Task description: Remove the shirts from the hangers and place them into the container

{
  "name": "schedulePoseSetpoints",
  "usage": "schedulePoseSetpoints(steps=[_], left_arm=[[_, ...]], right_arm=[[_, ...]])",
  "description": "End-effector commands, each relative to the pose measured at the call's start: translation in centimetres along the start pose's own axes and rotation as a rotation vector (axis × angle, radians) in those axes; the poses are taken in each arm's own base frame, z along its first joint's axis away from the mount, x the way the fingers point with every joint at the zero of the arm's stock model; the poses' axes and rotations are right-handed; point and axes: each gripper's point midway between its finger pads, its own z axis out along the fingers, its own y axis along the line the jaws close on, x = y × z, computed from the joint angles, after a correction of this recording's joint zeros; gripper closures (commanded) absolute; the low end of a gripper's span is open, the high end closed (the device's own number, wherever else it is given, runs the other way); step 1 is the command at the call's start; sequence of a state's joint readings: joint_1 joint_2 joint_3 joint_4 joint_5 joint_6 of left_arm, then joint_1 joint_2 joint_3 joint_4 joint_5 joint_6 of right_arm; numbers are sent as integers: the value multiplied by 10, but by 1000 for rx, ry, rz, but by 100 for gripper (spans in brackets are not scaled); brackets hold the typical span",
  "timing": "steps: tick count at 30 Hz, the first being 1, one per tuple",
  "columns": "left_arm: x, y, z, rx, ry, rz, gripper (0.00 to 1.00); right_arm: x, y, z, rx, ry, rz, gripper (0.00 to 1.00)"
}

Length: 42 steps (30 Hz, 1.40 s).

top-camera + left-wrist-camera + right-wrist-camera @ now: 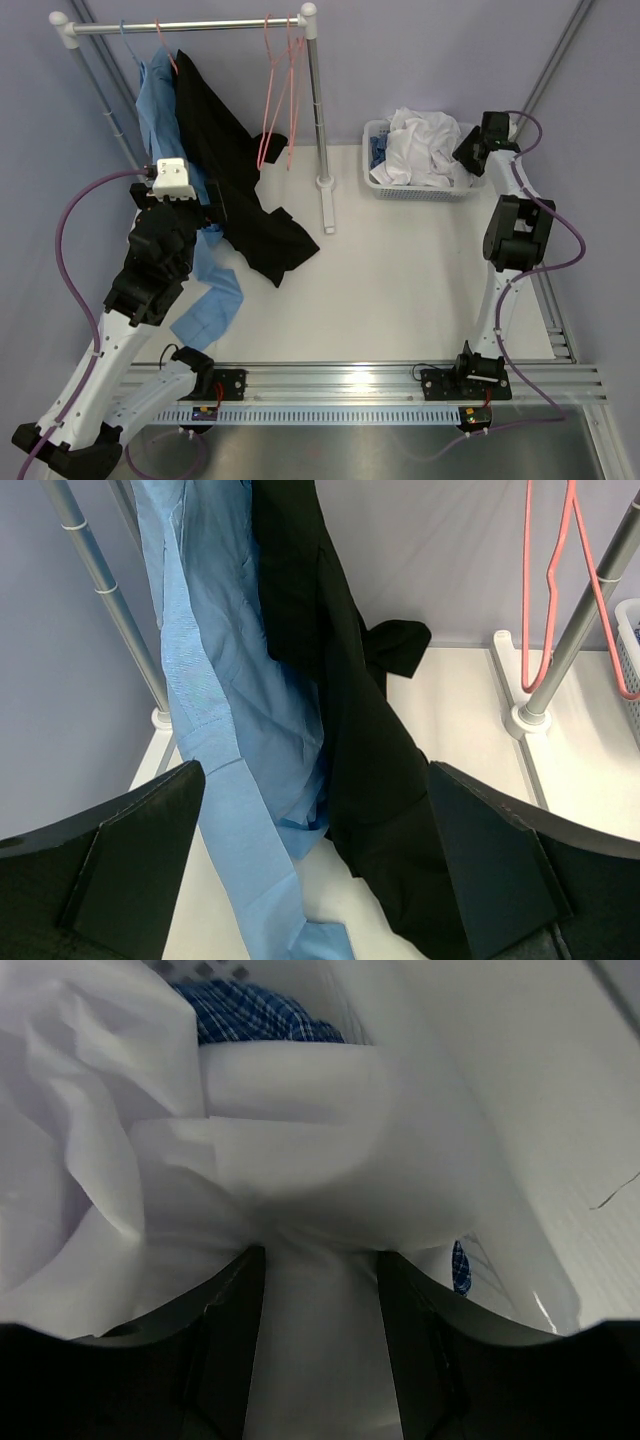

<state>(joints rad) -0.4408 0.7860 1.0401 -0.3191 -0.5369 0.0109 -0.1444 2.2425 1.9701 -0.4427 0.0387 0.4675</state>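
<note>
A black shirt (240,190) and a light blue shirt (160,110) hang from the left end of the rack, their tails trailing on the table. My left gripper (208,205) is open right in front of them, with the black shirt (350,730) and the light blue shirt (230,710) lying between its spread fingers, untouched. Empty pink hangers (275,100) dangle at the rack's right end. The white container (375,182) holds a white shirt (425,150) on top of a blue checked shirt (250,1015). My right gripper (320,1260) is down in the container, part open over the white shirt (300,1110).
The rack's right pole (315,100) and its foot (326,210) stand between the hanging shirts and the container. The rack's left poles (110,610) rise close beside the left gripper. A metal rail (400,375) runs along the near table edge.
</note>
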Motion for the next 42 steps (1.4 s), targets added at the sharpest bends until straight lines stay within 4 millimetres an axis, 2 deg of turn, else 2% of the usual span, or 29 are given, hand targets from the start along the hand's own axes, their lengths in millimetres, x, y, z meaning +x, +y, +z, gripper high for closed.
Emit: schedulePoseSetpoints(steps=[1, 3, 5, 7, 10, 12, 13, 15, 16, 18, 19, 21, 22, 23, 24, 25, 26, 27, 28, 29, 30, 31, 33, 34, 35, 36, 39, 40, 42], left_arm=[[-18, 1, -1, 2, -67, -43, 1], [-19, 1, -1, 2, -68, -43, 1], [-19, 1, -1, 2, -68, -43, 1], [-19, 2, -1, -3, -69, -44, 1], [-20, 3, -2, -6, -73, -45, 1], [-21, 3, -3, -3, -74, -46, 1], [-22, 4, -4, -4, -80, -51, 1], [-23, 4, -5, -4, -82, -52, 1], [-24, 5, -6, -3, -86, -54, 1], [-25, 6, -7, -5, -90, -55, 1], [-26, 6, -7, -4, -93, -58, 1], [-27, 7, -9, -3, -96, -61, 1], [-28, 7, -9, -1, -100, -65, 1], [-29, 7, -10, -1, -102, -66, 1], [-30, 7, -11, 6, -107, -68, 1], [-31, 6, -11, 9, -108, -69, 1], [-32, 6, -12, 14, -108, -69, 1], [-35, 7, -14, 17, -114, -72, 1], [-37, 7, -15, 22, -115, -72, 1], [-38, 8, -17, 20, -115, -72, 1], [-45, 9, -20, 21, -126, -78, 1], [-47, 10, -22, 23, -125, -77, 1], [-49, 11, -27, 29, -115, -102, 1], [-56, 14, -33, 32, -133, -122, 1], [-55, 15, -37, 35, -128, -122, 1], [-57, 18, -44, 45, -143, -140, 1], [-50, 23, -56, 49, -133, -153, 1], [-51, 29, -66, 49, -148, -170, 1], [-36, 33, -71, 42, -122, -166, 1]], right_arm=[[27, 24, 2, -69, 83, -19, 43], [46, 23, 6, -52, 138, -34, 42], [52, 22, 8, -43, 165, -32, 42], [50, 21, 6, -38, 158, -40, 42], [27, 26, -12, -40, 96, -63, 42], [-3, 31, -36, -29, 12, -86, 41], [-22, 37, -57, -37, -37, -89, 40], [-43, 38, -79, -22, -102, -109, 38], [-61, 43, -104, -32, -153, -110, 37], [-77, 41, -128, -8, -210, -123, 34], [-90, 43, -155, -15, -257, -121, 33], [-97, 36, -177, 13, -298, -130, 28], [-108, 38, -208, -5, -349, -123, 25], [-109, 35, -220, -1, -369, -123, 23], [-101, 28, -226, 11, -364, -128, 18], [-109, 29, -260, -14, -419, -118, 16], [-108, 27, -273, -24, -437, -118, 14], [-92, 18, -275, -17, -415, -124, 11], [-98, 19, -314, -58, -488, -112, 9], [-94, 17, -326, -74, -502, -110, 7], [-81, 9, -328, -74, -490, -112, 5], [-80, 7, -363, -111, -547, -103, 4], [-63, -1, -380, -134, -548, -101, 2], [-60, -5, -410, -168, -600, -93, 1], [-55, -9, -420, -173, -615, -90, 1], [-45, -18, -439, -183, -643, -86, 1], [-29, -39, -457, -153, -680, -68, 1], [-23, -44, -478, -181, -725, -54, 1], [-11, -49, -484, -214, -742, -27, 1]])
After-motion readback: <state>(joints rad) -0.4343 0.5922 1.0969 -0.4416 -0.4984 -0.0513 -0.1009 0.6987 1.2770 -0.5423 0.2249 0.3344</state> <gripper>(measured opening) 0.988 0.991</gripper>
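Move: The right hand is over the container's right end, fingers half open above the white shirt. The white shirt's middle is about 10 cm to its left, about 1 cm ahead and 4 cm below. The container's middle lies about 11 cm left, level fore and aft, 6 cm below; the blue checked shirt peeks out about 24 cm left and 5 cm lower. From the left hand, the white shirt is about 31 cm ahead, 49 cm right and 29 cm down. Pressing into the white cloth at the container's right end, the right hand sinks another 3 cm while edging slightly left. It then lifts clear, rising about 35 cm and sweeping back some 36 cm, fingertips tipping up about 40 degrees as the half-open fingers spread fully. Late on, the open left hand starts backing off and up from the hanging shirts. ##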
